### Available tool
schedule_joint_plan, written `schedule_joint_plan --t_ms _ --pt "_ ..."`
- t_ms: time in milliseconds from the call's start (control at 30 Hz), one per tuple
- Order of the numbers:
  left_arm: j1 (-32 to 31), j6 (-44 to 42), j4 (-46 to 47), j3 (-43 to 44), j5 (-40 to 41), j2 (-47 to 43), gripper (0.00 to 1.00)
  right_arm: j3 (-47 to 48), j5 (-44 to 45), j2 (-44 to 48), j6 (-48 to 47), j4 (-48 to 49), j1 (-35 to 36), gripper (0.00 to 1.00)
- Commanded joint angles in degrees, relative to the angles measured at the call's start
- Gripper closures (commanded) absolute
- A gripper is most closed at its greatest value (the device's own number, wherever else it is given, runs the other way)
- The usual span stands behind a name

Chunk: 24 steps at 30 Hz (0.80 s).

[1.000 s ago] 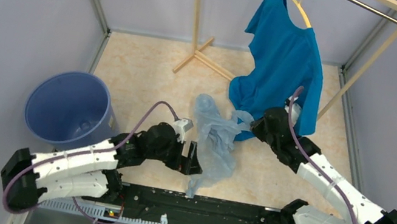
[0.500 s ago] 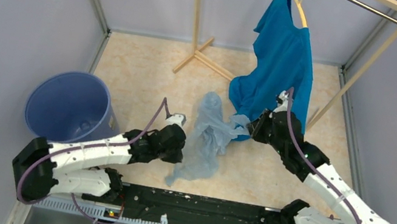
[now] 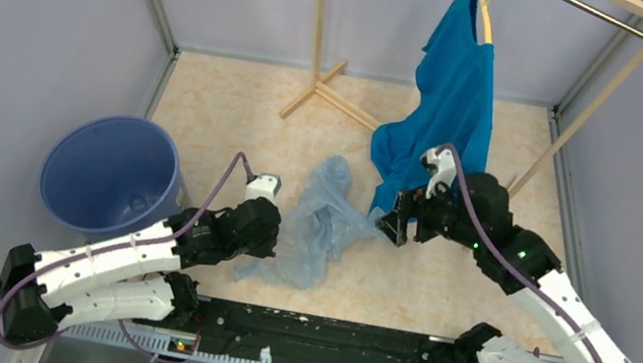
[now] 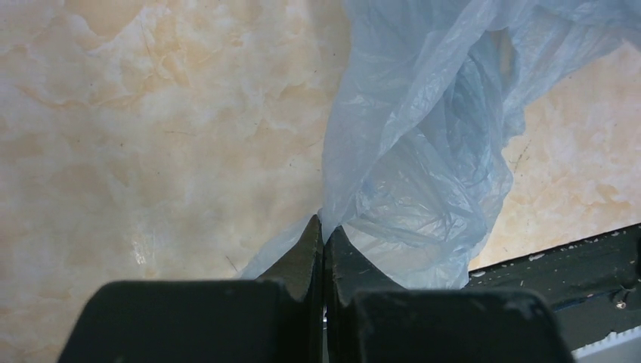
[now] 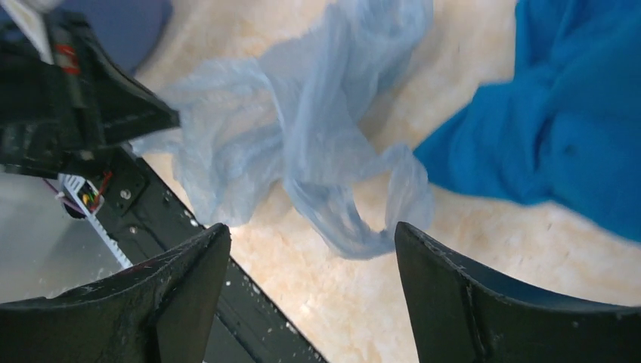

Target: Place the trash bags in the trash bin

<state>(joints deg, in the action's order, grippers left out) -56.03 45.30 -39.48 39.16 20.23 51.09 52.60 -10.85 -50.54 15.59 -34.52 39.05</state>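
The trash bag (image 3: 318, 226) is a thin, crumpled, pale blue-grey sheet lying on the tabletop between the two arms. My left gripper (image 3: 272, 249) is shut on the bag's left edge; in the left wrist view the fingertips (image 4: 323, 227) pinch the plastic (image 4: 423, 151), which spreads up and to the right. My right gripper (image 3: 390, 222) is open just right of the bag. In its wrist view the jaws (image 5: 311, 231) stand wide apart, and a loop of the bag (image 5: 355, 219) lies just beyond them, ungripped. The round blue trash bin (image 3: 109, 172) stands upright at the left, apart from the bag.
A bright blue T-shirt (image 3: 452, 95) hangs on a hanger from the wooden rack (image 3: 324, 32) behind the right gripper, its hem close to that wrist (image 5: 559, 113). The black base rail (image 3: 321, 331) runs along the near edge. Grey walls enclose the table.
The left gripper shut on the bag's left edge. The right gripper opened and let the bag go, and the bag sagged down and left onto the table. The T-shirt swung narrower.
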Motion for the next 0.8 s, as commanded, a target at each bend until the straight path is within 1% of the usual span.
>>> schedule_joint_plan --t_ms 0,33,100,233,333,433,533,667,767 --pt "-0.04 -0.36 0.23 0.14 -0.36 -3.12 1.0 8.79 -4.09 -1.8 -12.6 3.14 1.74 0.2" --pt "-0.04 -0.19 0.41 -0.04 -0.46 -3.57 1.0 8.17 -4.62 -2.14 -14.73 4.67 2.82 0.2" --pt "-0.03 0.37 0.1 -0.57 -0.02 -4.37 1.0 7.12 -0.82 -3.62 -18.16 6.71 6.51 0.19" --pt "-0.04 1.16 -0.67 -1.23 2.07 -5.65 1.0 5.38 4.54 -8.3 -21.61 5.26 11.4 0.2" --pt "0.02 0.46 -0.49 -1.44 2.96 -6.0 1.0 3.85 14.67 -10.87 -23.07 4.14 15.7 0.2" --pt "0.04 0.01 -0.22 -1.69 2.81 -5.96 1.0 2.86 21.23 -12.38 -24.42 3.75 17.01 0.2" --pt "0.07 -0.29 0.44 -2.07 1.73 -5.98 1.0 2.19 25.37 -13.01 -25.75 5.12 17.02 0.2" --pt "0.04 -0.64 0.68 -2.15 1.36 -6.84 1.0 -0.04 26.28 -13.93 -26.42 11.65 15.93 0.2" --pt "0.04 -1.11 1.3 -2.39 0.7 -7.55 1.0 -1.69 20.53 -14.13 -24.4 17.06 12.49 0.2"
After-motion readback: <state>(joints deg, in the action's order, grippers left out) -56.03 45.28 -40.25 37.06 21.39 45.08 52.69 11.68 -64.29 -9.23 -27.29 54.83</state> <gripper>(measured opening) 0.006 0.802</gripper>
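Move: About 4 cm ahead, 4 cm left and 5 cm below the right hand is the trash bag's loose end, just off its open fingers. The bag's body is roughly 8 cm ahead, 14 cm left and 16 cm below that hand, and the blue shirt's lower folds are some 18 cm ahead, 4 cm right and 15 cm below it. From the left hand, already pinching the bag, the loose end is about 8 cm ahead, 20 cm right and 6 cm higher. Hopping up about 6 cm and swinging left with its fingers spread, the right hand then drops some 10 cm towards the bag and finally eases forward about 3 cm and a little back to the right. Its wrist first tips up, then points more steeply down, rolling roughly 30 degrees. The left hand keeps its shut pinch on the bag, barely shifting up and left. ##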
